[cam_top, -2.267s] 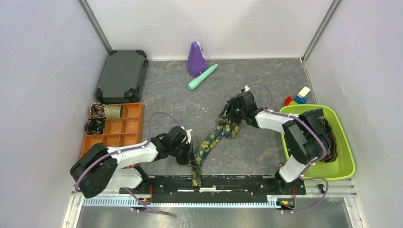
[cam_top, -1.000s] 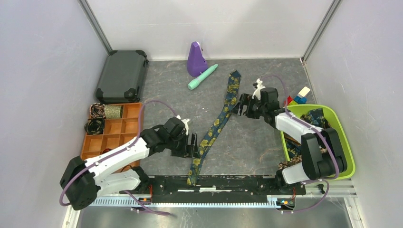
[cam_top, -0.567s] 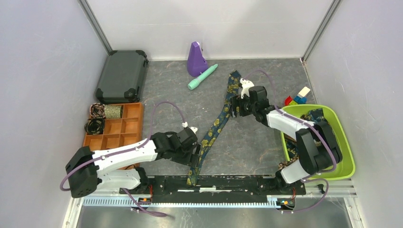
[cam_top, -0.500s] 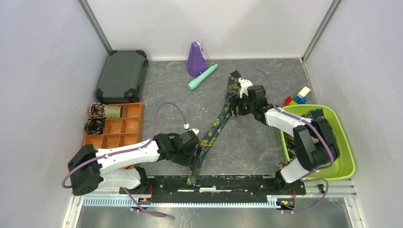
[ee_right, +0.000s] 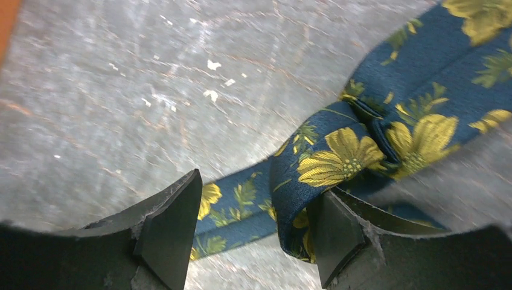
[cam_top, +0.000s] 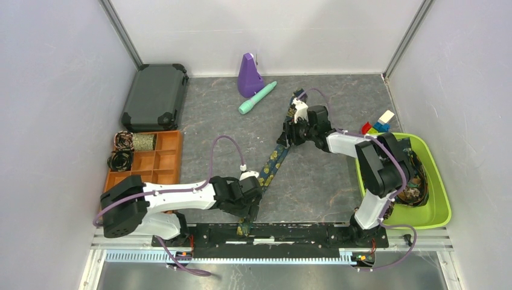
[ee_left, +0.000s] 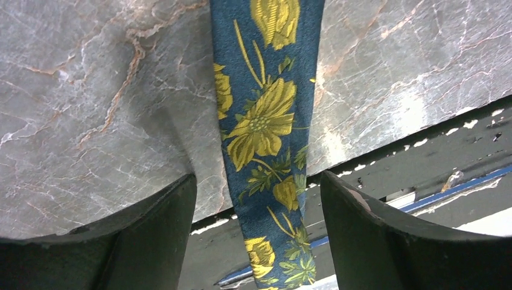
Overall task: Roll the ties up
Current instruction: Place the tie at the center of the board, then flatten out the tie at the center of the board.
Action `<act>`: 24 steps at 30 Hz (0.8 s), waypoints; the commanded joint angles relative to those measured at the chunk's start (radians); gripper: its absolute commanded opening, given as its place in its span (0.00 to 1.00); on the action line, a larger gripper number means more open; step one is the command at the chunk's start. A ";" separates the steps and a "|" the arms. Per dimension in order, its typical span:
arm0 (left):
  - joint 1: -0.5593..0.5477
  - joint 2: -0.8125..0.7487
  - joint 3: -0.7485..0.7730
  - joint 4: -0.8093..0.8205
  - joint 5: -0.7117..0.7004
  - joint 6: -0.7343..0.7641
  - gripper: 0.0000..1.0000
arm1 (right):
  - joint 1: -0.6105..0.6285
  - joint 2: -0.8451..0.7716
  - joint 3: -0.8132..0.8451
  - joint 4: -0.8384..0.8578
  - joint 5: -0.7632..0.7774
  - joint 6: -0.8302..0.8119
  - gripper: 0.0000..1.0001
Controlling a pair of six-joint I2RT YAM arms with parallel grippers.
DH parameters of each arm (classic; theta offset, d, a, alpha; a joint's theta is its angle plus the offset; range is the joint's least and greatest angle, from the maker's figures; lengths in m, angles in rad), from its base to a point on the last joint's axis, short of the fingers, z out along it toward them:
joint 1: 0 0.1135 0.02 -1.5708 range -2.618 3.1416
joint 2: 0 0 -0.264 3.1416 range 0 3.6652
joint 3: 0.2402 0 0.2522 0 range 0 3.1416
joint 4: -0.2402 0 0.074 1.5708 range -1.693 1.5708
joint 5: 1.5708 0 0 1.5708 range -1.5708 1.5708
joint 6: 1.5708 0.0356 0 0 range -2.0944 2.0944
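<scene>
A navy tie (cam_top: 273, 160) with yellow flowers lies slantwise on the grey table, from the back middle down over the near edge. My left gripper (cam_top: 249, 208) stands open astride its near end. In the left wrist view the tie (ee_left: 262, 121) runs between the two dark fingers (ee_left: 151, 241) without touching them and hangs past the table edge. My right gripper (cam_top: 288, 134) is over the tie's far part. In the right wrist view a raised fold of the tie (ee_right: 344, 157) rests against the right finger (ee_right: 344, 241), with a gap to the left one. More ties lie in the green bin (cam_top: 444, 205).
An orange divided tray (cam_top: 166, 163) at the left holds rolled ties (cam_top: 122, 160). A black case (cam_top: 156, 96) sits behind it. A purple object (cam_top: 248, 75) and a teal cylinder (cam_top: 258, 98) lie at the back. Toy blocks (cam_top: 378, 124) sit beside the bin.
My right gripper has moved left onto the tie's far part and its jaws have narrowed. My left gripper slid down the tie toward the near edge.
</scene>
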 commanded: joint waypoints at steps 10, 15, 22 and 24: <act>-0.063 0.111 -0.058 0.093 -0.036 -0.100 0.79 | -0.067 0.159 0.017 0.640 -0.123 0.536 0.70; -0.073 0.107 -0.078 0.096 -0.035 -0.116 0.78 | -0.120 0.284 0.050 0.802 -0.102 0.738 0.68; -0.085 0.106 -0.110 0.110 -0.014 -0.140 0.77 | -0.167 0.412 0.177 0.733 -0.020 0.785 0.71; -0.087 0.101 -0.122 0.111 -0.012 -0.151 0.77 | -0.185 0.448 0.214 0.727 -0.017 0.832 0.74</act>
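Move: The tie's fold already hangs over the right hand's far finger, about 2 cm ahead of the hand, 1 cm to its right and 1 cm lower. From this hand the tie's far end lies some 19 cm ahead and 5 cm right, the green stick 17 cm ahead and 9 cm left, both roughly 3 cm below. The left hand's open fingers straddle the tie's near stretch, right under it by a centimetre or so; the fold is about 30 cm ahead of that hand, 12 cm right. With its fingers still parted and the far one still hooked in the fold, the right hand first swings left some 3 cm, then carries the fold forward along the tie towards its far end, about 12 cm in all, arching up some 4 cm and back down while drifting back right, and the wrist rolls over by 30-odd degrees and turns clockwise so that the fingers come up to nearly level. The left hand stays low and open over the near stretch, easing about 2.5 cm to the right so that its left finger comes over to the tie's left edge. ##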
